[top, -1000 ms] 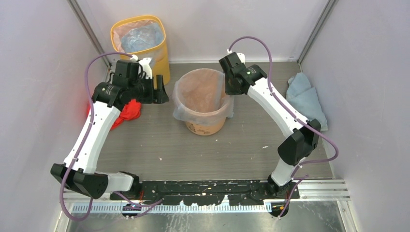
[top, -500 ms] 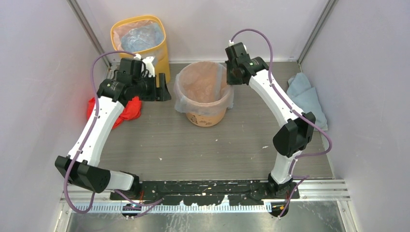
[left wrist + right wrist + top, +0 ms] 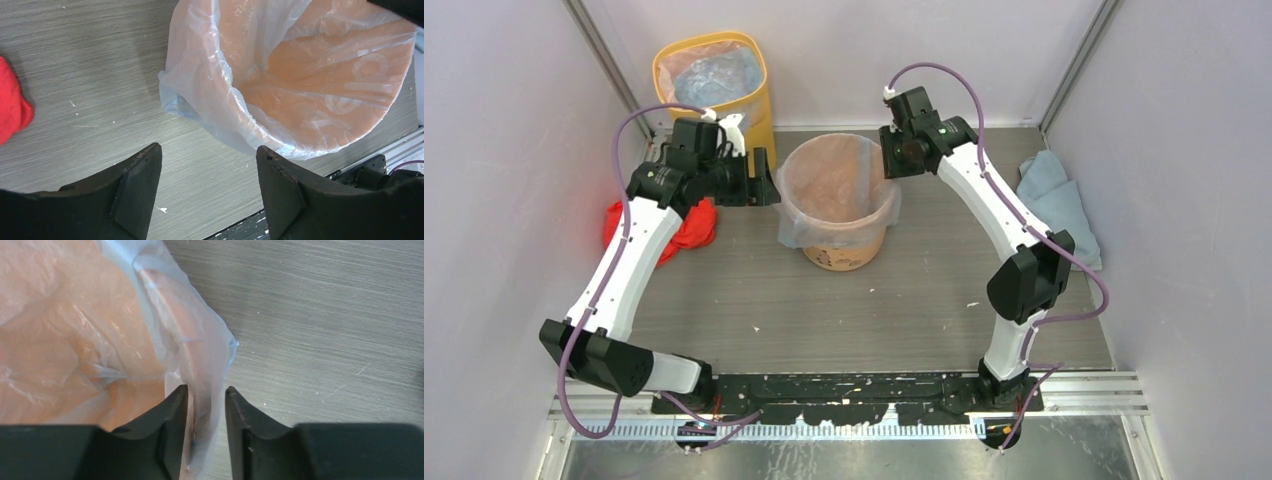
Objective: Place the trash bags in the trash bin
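The orange trash bin stands mid-table, lined with a translucent trash bag folded over its rim. My left gripper hovers open just left of the bin; in the left wrist view its fingers stand wide over bare table, with the bag's hanging edge just ahead. My right gripper sits at the bin's far right rim. In the right wrist view its jaws straddle the bag-covered rim, slightly apart, with a thin gap beside the right finger.
A taller yellow bin with its own liner stands at the back left. A red cloth lies under my left arm, also seen as the red cloth in the left wrist view. A blue cloth lies at the right wall.
The right gripper's jaws have widened on the rim and it shifted slightly back and left. The bin slid a little left. The left gripper edged toward the bin.
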Controlling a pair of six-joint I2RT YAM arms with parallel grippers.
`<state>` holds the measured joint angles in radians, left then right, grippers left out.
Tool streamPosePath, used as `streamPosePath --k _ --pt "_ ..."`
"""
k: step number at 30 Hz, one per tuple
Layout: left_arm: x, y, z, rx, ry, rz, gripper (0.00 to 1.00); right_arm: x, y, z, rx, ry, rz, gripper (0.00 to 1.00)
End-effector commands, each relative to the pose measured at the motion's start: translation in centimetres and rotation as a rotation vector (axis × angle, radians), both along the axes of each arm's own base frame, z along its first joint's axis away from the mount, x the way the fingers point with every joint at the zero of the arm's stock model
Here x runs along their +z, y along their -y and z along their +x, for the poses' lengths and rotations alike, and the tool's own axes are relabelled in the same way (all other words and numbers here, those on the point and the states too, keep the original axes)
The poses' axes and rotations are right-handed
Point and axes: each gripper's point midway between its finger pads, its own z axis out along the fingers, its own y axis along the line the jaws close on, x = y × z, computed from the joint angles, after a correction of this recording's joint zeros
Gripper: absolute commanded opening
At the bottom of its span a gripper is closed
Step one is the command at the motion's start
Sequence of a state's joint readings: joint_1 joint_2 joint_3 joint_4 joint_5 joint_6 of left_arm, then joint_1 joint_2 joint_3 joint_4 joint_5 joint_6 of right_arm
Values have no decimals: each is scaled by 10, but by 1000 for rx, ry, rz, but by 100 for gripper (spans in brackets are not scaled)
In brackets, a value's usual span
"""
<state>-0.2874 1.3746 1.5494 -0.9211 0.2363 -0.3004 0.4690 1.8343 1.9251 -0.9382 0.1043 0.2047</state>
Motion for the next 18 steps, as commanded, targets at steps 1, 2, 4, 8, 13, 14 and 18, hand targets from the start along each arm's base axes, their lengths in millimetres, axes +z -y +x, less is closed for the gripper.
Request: streamPosePath --k 1,2,4,8,13,14,18 --pt "34 6 12 -8 112 -55 70 29 4 -13 24 64 21 51" --pt "38 6 11 -10 118 -58 70 35 6 -13 12 84 26 62" --pt "45 7 9 -16 135 -66 71 48 9 -15 -2 123 43 70" --pt "66 6 2 -24 188 -86 77 79 17 -24 -28 212 86 92" --pt "91 2 -11 -23 244 -102 97 123 23 -48 -27 315 178 100" --pt "97 -1 -15 -17 264 -101 99 132 25 -52 -26 339 194 100" --pt "125 -18 -34 40 339 -85 100 154 39 -75 -32 384 204 100"
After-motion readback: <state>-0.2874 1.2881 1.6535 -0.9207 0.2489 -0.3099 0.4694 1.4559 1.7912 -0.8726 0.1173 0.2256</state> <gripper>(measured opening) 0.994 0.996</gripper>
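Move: The lined orange bin stands just to the right hand's left, its middle about 9 cm left, 2 cm back and 11 cm below; that hand's fingers still straddle the bag-covered right rim. The yellow bin's middle is some 31 cm left, 14 cm farther out and 9 cm below; the grey-blue cloth is about 34 cm right, 3 cm ahead and 22 cm below. From the left hand, the orange bin is about 11 cm right, 1 cm ahead and 13 cm below. The right hand lets go of the bag-covered rim, spreading its fingers from nearly shut to wide open while easing back and a little right, then climbs away from the orange bin, ending about 11 cm up and 6 cm back with its fingertips tilted up some 15 degrees. The left hand, beside the left rim, opens fully and rises about 7 cm, tips lifting slightly. ##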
